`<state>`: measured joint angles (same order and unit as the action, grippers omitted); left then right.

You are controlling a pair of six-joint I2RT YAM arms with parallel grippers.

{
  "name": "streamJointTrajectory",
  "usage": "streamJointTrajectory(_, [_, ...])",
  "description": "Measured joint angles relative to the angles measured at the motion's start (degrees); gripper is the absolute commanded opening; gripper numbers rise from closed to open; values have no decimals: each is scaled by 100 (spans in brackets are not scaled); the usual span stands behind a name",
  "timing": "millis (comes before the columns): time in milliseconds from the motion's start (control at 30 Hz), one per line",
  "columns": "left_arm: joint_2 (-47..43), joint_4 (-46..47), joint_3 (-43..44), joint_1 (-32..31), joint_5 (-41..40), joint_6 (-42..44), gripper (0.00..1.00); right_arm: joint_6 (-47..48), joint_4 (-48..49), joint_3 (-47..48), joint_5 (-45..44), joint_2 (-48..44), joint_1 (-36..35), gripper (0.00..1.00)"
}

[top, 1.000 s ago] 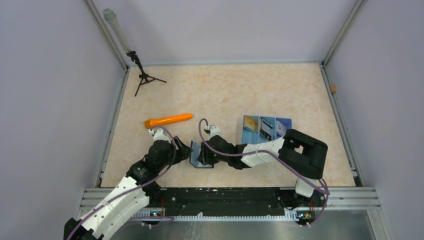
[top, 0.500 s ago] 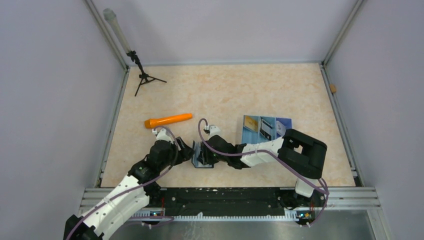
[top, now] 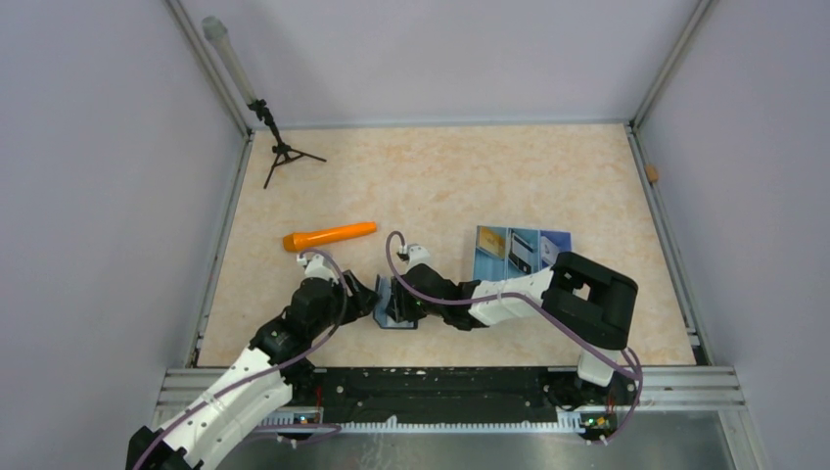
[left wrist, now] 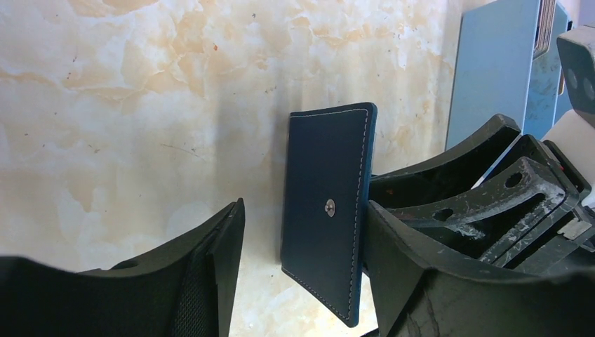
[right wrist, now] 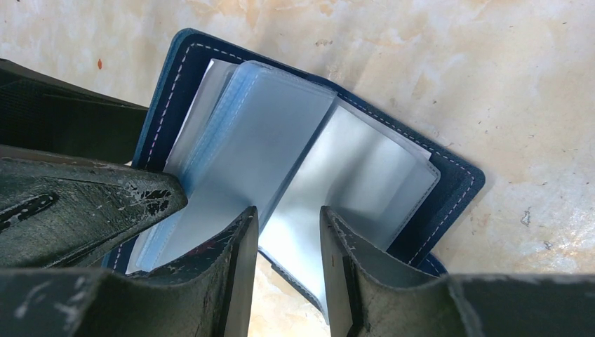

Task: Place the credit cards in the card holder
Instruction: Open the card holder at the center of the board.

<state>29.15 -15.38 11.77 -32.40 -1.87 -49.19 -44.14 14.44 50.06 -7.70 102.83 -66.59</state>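
Observation:
The card holder (top: 395, 305) stands half open on the table between my two grippers. In the left wrist view its navy cover (left wrist: 324, 210) with the snap stud is upright. My left gripper (left wrist: 302, 274) is open and straddles it: the right finger (left wrist: 414, 281) touches the cover's edge and the left finger (left wrist: 210, 281) stands clear. In the right wrist view the pale blue sleeves (right wrist: 281, 140) fan open. My right gripper (right wrist: 288, 281) is open, reaching in from the other side with one flap passing loosely between its fingers. The credit cards (top: 509, 250) lie on a blue sheet at the right.
An orange tube (top: 330, 236) lies left of centre. A small black tripod (top: 284, 152) holding a grey rod (top: 227, 49) stands at the back left corner. The blue sheet (top: 558, 241) sits just behind my right arm. Metal rails border the table.
My left gripper has stayed at the card holder and straddles its cover. The right gripper has held its place inside the holder.

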Motion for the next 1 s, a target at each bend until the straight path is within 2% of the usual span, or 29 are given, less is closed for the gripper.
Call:
streamJointTrajectory(333, [-15, 37, -2, 0, 13, 4, 58, 0, -37, 70, 0, 52, 0, 37])
streamJointTrajectory(733, [-455, 20, -76, 0, -46, -24, 40, -2, -44, 70, -13, 52, 0, 36])
streamJointTrajectory(1000, [-411, 24, -79, 0, 0, -20, 41, -7, -46, 70, -17, 52, 0, 36])
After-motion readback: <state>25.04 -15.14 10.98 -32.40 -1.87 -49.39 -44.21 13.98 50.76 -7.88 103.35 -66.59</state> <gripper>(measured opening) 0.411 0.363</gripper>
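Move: The open card holder's middle lies about 4 cm right of the left hand, roughly level fore and aft and 4 cm below; its raised left cover stands between the parted fingers. From the right hand the middle is about 2 cm ahead, 1 cm left and 1 cm below. From the left hand, the orange microphone is some 12 cm ahead and 9 cm left, the blue tray about 7 cm ahead and 30 cm right, both some 5 cm below. Left hand rises about 1 cm, closing its fingers partway around the raised left cover; the right hand stays put. ##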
